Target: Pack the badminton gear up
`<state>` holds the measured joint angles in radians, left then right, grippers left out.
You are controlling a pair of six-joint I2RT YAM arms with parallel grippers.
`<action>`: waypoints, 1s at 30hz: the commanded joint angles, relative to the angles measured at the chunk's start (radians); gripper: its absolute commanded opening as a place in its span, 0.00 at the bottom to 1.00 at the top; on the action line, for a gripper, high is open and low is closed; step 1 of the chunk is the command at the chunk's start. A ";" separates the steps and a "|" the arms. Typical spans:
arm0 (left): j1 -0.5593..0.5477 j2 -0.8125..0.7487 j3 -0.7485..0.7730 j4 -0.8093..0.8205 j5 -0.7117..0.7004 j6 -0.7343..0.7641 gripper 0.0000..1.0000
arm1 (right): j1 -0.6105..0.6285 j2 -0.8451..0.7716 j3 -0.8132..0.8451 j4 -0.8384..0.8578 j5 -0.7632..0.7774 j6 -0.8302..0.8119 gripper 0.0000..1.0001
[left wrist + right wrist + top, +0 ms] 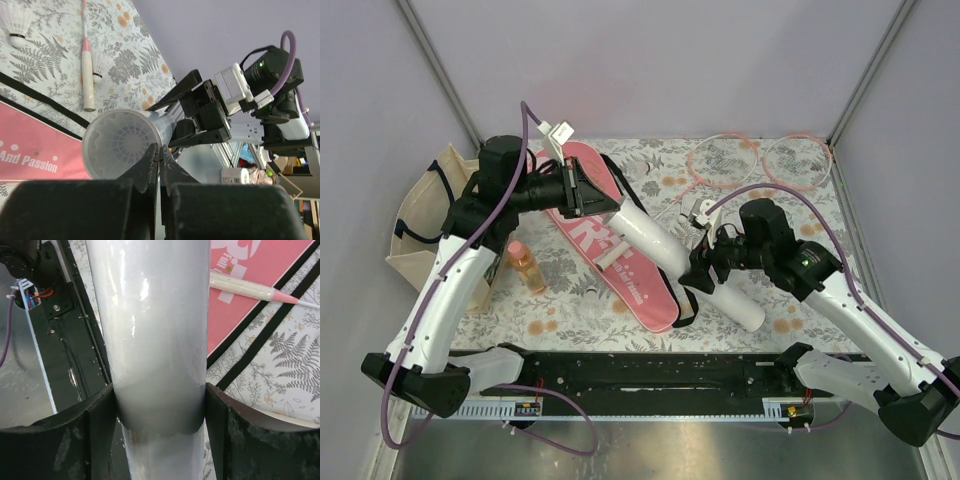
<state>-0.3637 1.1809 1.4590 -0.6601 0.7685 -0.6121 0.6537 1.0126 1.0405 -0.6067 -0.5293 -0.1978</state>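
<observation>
The long white tube (655, 245) lies slanted over the pink cover (640, 290). My right gripper (705, 275) is shut on its middle, and both fingers (100, 415) press the tube's (155, 315) sides. My left gripper (161, 149) is shut, with its tips at the rim of the tube's open end (117, 142). I cannot tell whether they pinch the wall. A feathered shape shows inside the tube. Two pink racket heads (725, 160) (798, 160) lie at the back right. One white handle (245, 287) rests across the cover (250, 270).
A beige tote bag (420, 215) stands at the left edge. A small orange bottle (527, 265) stands by the left arm. Two loose shuttlecocks (15, 22) (100, 65) lie on the patterned cloth beside a racket handle (88, 75). A black rail (650, 370) runs along the near edge.
</observation>
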 commanded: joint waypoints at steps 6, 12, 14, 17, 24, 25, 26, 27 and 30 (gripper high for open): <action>0.065 0.020 0.070 0.037 0.017 0.000 0.00 | 0.007 -0.045 -0.013 -0.001 0.092 -0.054 0.55; 0.066 0.033 0.092 -0.028 -0.138 0.072 0.00 | 0.007 -0.046 0.006 0.001 0.279 -0.016 0.57; 0.066 0.023 0.077 -0.026 -0.216 0.087 0.00 | 0.006 -0.046 0.018 -0.001 0.388 0.014 0.59; 0.068 0.019 0.035 -0.016 -0.305 0.107 0.00 | 0.006 -0.054 0.035 0.008 0.558 0.087 0.61; 0.019 0.074 -0.040 0.016 -0.471 0.118 0.00 | 0.006 -0.155 -0.012 0.100 0.865 0.342 0.60; 0.000 0.085 -0.054 0.030 -0.509 0.115 0.00 | 0.004 -0.181 -0.035 0.128 0.894 0.360 0.61; -0.023 0.098 -0.060 0.043 -0.527 0.109 0.00 | 0.006 -0.213 -0.058 0.157 0.914 0.376 0.61; -0.047 0.115 -0.069 0.062 -0.549 0.095 0.00 | 0.006 -0.242 -0.077 0.179 0.937 0.386 0.61; -0.116 0.164 -0.104 0.132 -0.630 0.045 0.00 | 0.004 -0.336 -0.117 0.225 1.009 0.408 0.61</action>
<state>-0.4030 1.2949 1.3899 -0.6571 0.2958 -0.5220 0.6544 0.7795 0.9554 -0.5339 0.3080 0.1196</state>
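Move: Shut on the rim of the clear lid, the left hand has the tube's mouth about 2 cm to its right and 2 cm below. Under it lie the pink racket bag, about 14 cm ahead and 38 cm below, and a racket handle, 11 cm ahead and 4 cm right at that depth. From the right hand, gripping the tube, the lid is about 19 cm left, 4 cm ahead and 12 cm above; another racket handle lies 10 cm ahead, 2 cm right and 23 cm below. Drawing the lid away from the tube's mouth, the left hand keeps its pinch, first easing forward and a little left, then sinking towards the bag, about 8 cm forward and 9 cm down in all. The right hand keeps its grip and carries the tube some 11 cm right and 6 cm forward, rising at the end and turning about 50 degrees clockwise. ##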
